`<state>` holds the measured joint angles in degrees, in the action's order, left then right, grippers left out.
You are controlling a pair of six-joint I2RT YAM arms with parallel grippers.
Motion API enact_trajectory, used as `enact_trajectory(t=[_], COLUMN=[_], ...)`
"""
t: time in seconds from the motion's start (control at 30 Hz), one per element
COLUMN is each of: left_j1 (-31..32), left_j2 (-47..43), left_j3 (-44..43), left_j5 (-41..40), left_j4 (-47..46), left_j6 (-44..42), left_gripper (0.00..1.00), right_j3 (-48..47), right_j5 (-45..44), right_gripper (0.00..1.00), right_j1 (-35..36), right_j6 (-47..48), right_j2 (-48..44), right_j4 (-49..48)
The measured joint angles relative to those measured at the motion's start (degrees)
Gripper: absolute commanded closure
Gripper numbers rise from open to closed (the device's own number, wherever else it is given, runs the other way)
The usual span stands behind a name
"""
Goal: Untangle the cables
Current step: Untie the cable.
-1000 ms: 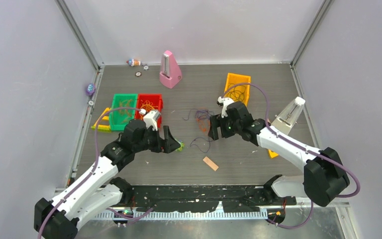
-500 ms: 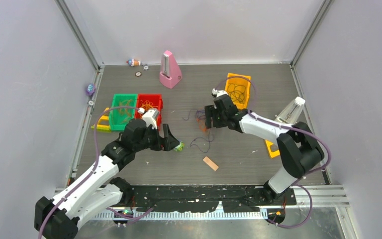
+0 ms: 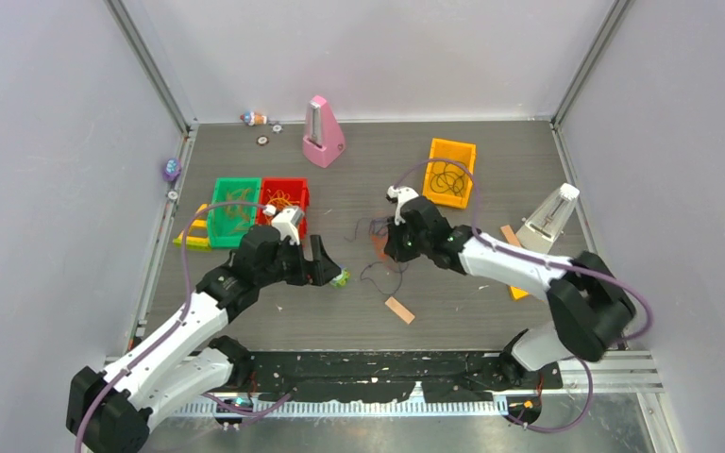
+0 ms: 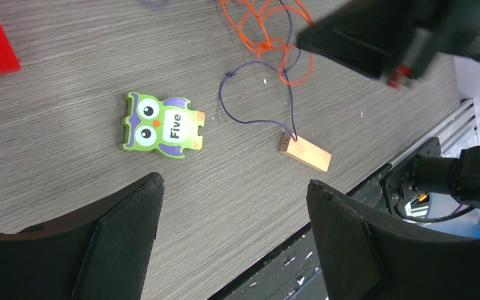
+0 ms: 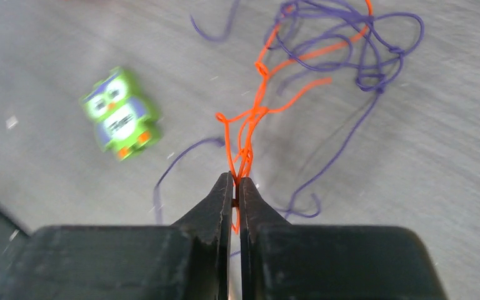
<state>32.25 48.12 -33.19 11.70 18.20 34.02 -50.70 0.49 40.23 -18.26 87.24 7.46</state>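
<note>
The cables are a loose tangle of orange and purple strands on the grey table, mid-scene. In the right wrist view the orange strands run from the purple loops straight into my right gripper, which is shut on them. Its place in the top view is right over the tangle, right gripper. My left gripper is open and holds nothing. It hovers left of the tangle, left gripper, just above a green owl piece. One purple strand ends at a wooden block.
Green bin and red bin with strands stand at left. An orange bin with dark loops sits behind the right arm. Pink metronome at back, white metronome at right. The wooden block lies near the front.
My right gripper swung left and down onto the tangle and closed on the orange strands. The left arm has stayed where it was, still open.
</note>
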Motion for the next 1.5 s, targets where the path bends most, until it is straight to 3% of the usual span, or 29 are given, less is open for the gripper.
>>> enact_trajectory(t=[0.3, 0.47, 0.73, 1.13, 1.5], left_j1=[0.0, 0.26, 2.25, 2.38, 2.51], left_j2=[5.18, 6.88, 9.46, 26.32, 27.91], left_j3=[-0.02, -0.02, 2.54, 2.12, 2.62], left_j5=[0.79, 4.09, 6.27, 4.87, 11.76], left_j4=[-3.1, -8.55, -23.56, -34.88, -49.75], left_j6=[-0.11, -0.15, -1.6, -6.03, -7.04], left_gripper=[0.15, 0.15, 0.15, 0.14, 0.12], right_j3=[9.73, 10.1, 11.34, 9.57, 2.91], right_j5=[5.57, 3.63, 1.84, 0.35, -3.21], right_gripper=[0.94, 0.94, 0.94, 0.94, 0.94], right_j1=[4.44, 4.39, 4.39, 4.39, 4.39], right_j6=[1.18, 2.54, 3.13, 4.68, 6.64], right_j2=[-22.67, -29.24, -31.69, -36.52, -38.8], right_j4=[-1.14, 1.46, 3.82, 10.16, 13.27])
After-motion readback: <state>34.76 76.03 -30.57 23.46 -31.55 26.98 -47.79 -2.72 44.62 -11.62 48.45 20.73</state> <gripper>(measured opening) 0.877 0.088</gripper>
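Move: The right hand already pinches the orange cable some 4 cm above the table; the purple tangle caught on it lies about 6 cm ahead and 1 cm left of that hand, 3 cm lower. The wooden block is 11 cm back and 2 cm right of the same hand. From the open left hand, the gripped orange cable is about 9 cm ahead, 13 cm right and 7 cm lower; the owl block sits 4 cm ahead, 3 cm right and 10 cm below. Up and back goes the right hand, fast at first, then with a pause in the climb and a second rise: about 16 cm up and 7 back in all, drifting right, fingertips tilting up some 20 degrees, the orange cable still pinched. The left hand, fingers open, works about 9 cm right and 6 forward past the owl block towards the raised cable, bobbing down and up and tipping its fingers up. ##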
